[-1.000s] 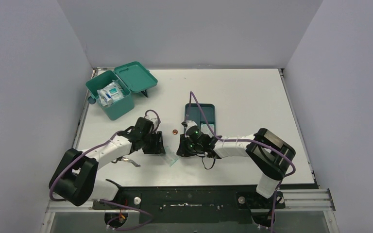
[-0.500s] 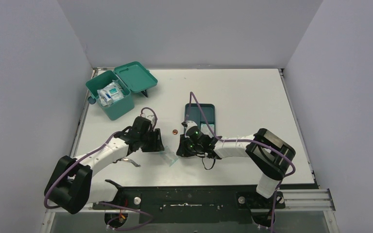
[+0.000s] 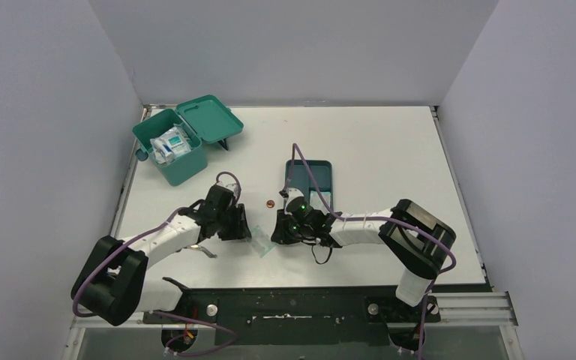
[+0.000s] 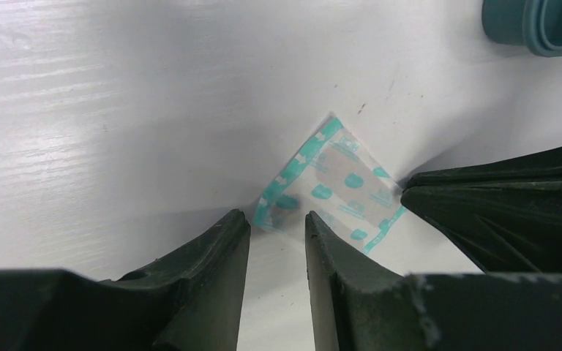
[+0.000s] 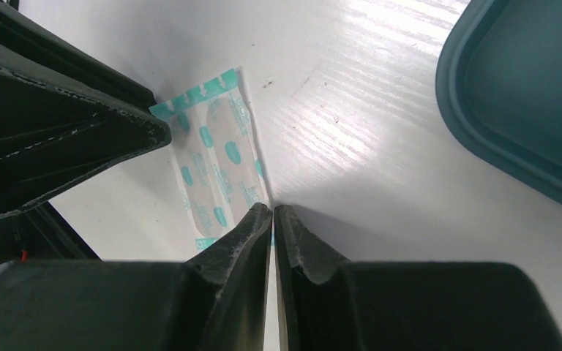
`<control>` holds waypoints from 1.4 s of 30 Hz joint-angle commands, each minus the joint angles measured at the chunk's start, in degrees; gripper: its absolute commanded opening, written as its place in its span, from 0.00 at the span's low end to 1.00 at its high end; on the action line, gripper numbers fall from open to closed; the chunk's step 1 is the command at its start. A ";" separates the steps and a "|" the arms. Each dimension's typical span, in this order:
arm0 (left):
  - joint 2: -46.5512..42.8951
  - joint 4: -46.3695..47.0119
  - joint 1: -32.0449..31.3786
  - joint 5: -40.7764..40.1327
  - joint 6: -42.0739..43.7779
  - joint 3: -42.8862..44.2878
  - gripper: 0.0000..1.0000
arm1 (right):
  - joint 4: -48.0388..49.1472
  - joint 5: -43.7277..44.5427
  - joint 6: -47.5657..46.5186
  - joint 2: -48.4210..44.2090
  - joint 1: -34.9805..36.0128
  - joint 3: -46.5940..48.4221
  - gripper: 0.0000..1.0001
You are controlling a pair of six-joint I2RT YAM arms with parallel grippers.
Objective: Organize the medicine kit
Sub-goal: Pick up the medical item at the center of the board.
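Note:
The medicine kit (image 3: 171,150) is a teal box at the back left with its lid (image 3: 210,118) open and white packets inside. A clear bandage packet with teal print (image 3: 261,241) lies between my two grippers near the table's front. In the left wrist view the packet (image 4: 340,191) has one corner between the tips of my left gripper (image 4: 276,219), whose jaws stand slightly apart. My right gripper (image 5: 272,210) is shut, pinching the long edge of the packet (image 5: 216,164). In the top view the left gripper (image 3: 244,231) and the right gripper (image 3: 275,233) face each other.
A dark blue-teal tray (image 3: 309,174) lies behind the right gripper; its rim shows in the right wrist view (image 5: 483,131). A small brown round thing (image 3: 267,202) sits between the arms. A thin metal tool (image 3: 204,250) lies by the left arm.
The left wrist has shifted a little to the left and toward the front. The packet has slid slightly left with the right gripper. The right arm has hardly moved.

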 commanded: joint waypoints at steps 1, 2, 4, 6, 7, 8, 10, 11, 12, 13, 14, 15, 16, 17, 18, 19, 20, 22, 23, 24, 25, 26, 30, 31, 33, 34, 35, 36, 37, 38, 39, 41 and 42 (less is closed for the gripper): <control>0.77 5.16 -0.29 2.79 -1.91 -1.50 0.32 | 0.26 1.60 0.39 -0.92 0.95 -1.42 0.10; 0.85 5.83 -0.35 3.29 -2.48 -1.84 0.31 | 0.34 1.60 0.46 -0.82 1.00 -1.49 0.11; 0.99 6.73 -0.36 3.66 -3.26 -2.66 0.30 | 0.58 1.51 0.56 -0.65 1.09 -1.45 0.11; 1.13 6.95 -0.37 3.66 -3.56 -2.85 0.29 | 0.74 1.43 0.68 -0.56 1.13 -1.45 0.11; 1.18 6.87 -0.37 3.64 -3.49 -2.85 0.28 | 0.85 1.43 0.70 -0.47 1.24 -1.38 0.11; 1.10 6.87 -0.38 3.56 -3.39 -2.85 0.27 | 0.94 1.38 0.75 -0.38 1.26 -1.36 0.11; 0.96 6.89 -0.38 3.33 -3.15 -2.89 0.26 | 1.05 1.34 0.70 -0.20 1.39 -1.36 0.11; 1.00 6.95 -0.38 3.21 -2.99 -2.79 0.25 | 1.06 1.34 0.75 -0.07 1.46 -1.48 0.11; 1.13 6.80 -0.34 3.12 -2.67 -2.70 0.22 | 1.12 1.40 0.78 -0.22 1.48 -1.65 0.11; 1.20 6.49 -0.31 3.06 -2.40 -2.51 0.19 | 1.28 1.49 0.96 -0.35 1.53 -1.97 0.11; 1.34 6.39 -0.35 3.00 -2.04 -2.36 0.17 | 1.46 1.57 1.01 -0.63 1.49 -2.32 0.11; 1.52 6.39 -0.32 3.10 -1.54 -2.21 0.14 | 1.56 1.72 1.06 -0.89 1.48 -2.59 0.11; 1.75 6.37 -0.37 3.30 -0.96 -2.00 0.11 | 1.58 1.89 1.03 -1.23 1.48 -2.78 0.11; 2.24 6.15 -0.36 3.43 -0.18 -1.44 0.08 | 1.46 2.05 0.88 -1.65 1.49 -3.00 0.11; 2.70 5.82 -0.33 3.52 0.37 -0.95 0.06 | 1.36 2.23 0.79 -1.90 1.53 -3.07 0.11; 3.17 5.55 -0.36 4.00 0.97 -0.47 0.03 | 0.97 2.41 0.55 -2.49 1.49 -3.04 0.12; 3.63 5.32 -0.37 4.60 1.78 0.15 0.00 | 0.63 2.59 0.34 -2.88 1.48 -3.03 0.12; 4.54 4.63 -0.38 5.50 3.03 1.51 0.00 | -0.05 3.03 -0.15 -3.85 1.49 -2.90 0.14; 4.71 4.50 -0.38 6.05 3.65 2.07 0.00 | -0.58 3.46 -0.31 -4.38 1.48 -2.79 0.14; 4.74 4.50 -0.45 6.31 4.02 2.41 0.00 | -1.18 3.97 -0.58 -5.04 1.42 -2.70 0.15; 4.43 4.68 -0.53 6.72 4.51 2.82 0.00 | -1.82 4.64 -0.83 -5.73 1.40 -2.68 0.16; 4.01 5.17 -0.66 7.13 4.91 3.11 0.00 | -2.25 5.10 -1.23 -6.64 1.25 -2.72 0.17; 0.98 7.06 -1.04 8.23 7.45 3.49 0.00 | -2.28 6.31 -3.53 -10.90 0.93 -3.56 0.24; 0.28 7.73 -1.12 9.00 8.41 3.44 0.00 | -2.16 6.28 -4.07 -12.12 0.72 -3.87 0.29; -1.03 8.21 -1.29 9.87 10.61 3.57 0.00 | -1.52 5.33 -5.06 -14.75 -0.07 -4.77 0.37; -1.52 8.23 -1.34 10.39 11.90 3.71 0.00 | -0.74 3.83 -5.57 -16.15 -0.88 -5.55 0.41; -1.99 8.27 -1.49 10.69 13.22 3.74 0.00 | 0.45 1.99 -5.93 -17.42 -2.44 -6.78 0.44; -2.43 8.30 -1.59 10.73 13.62 3.88 0.00 | 1.62 -0.22 -6.40 -18.75 -3.72 -7.67 0.48; -2.95 8.60 -1.67 10.91 14.57 3.90 0.00 | 2.64 -2.06 -7.03 -19.71 -4.88 -8.29 0.50; -3.42 9.03 -1.76 11.12 15.37 3.77 0.00 | 2.77 -3.30 -8.13 -20.60 -5.76 -8.52 0.51; -4.12 9.67 -1.89 11.51 16.25 3.68 0.00 | 2.59 -4.09 -9.33 -21.71 -6.43 -8.64 0.52; -4.95 11.13 -2.09 12.91 18.35 3.56 0.00 | 2.82 -5.81 -11.95 -23.19 -7.52 -8.88 0.52; -5.52 11.67 -2.20 13.52 19.25 3.58 0.00 | 3.45 -7.34 -13.10 -24.28 -8.16 -9.12 0.53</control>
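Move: The flat medical sachet lies between the hands, its left corner already inside the left hand's part-open tips. Its middle is about 3 cm to that hand's right, 1 cm back and 1 cm below. The small red tin stands 10 cm ahead and 5 cm right of the left hand, the tray about 14 cm ahead and 15 cm right. From the right hand, the sachet's middle is some 3 cm left, level with it and 1 cm lower. The left fingers close on the sachet's left corner and pinch it, the hand easing about 1 cm right. It then lifts some 4 cm while drifting farther right and turning about 20 degrees clockwise. The right hand, nearly shut, first stays at the sachet's right edge, creeping slightly back, then comes free, rising about 7 cm and drawing 5 cm right as its fingers open. ##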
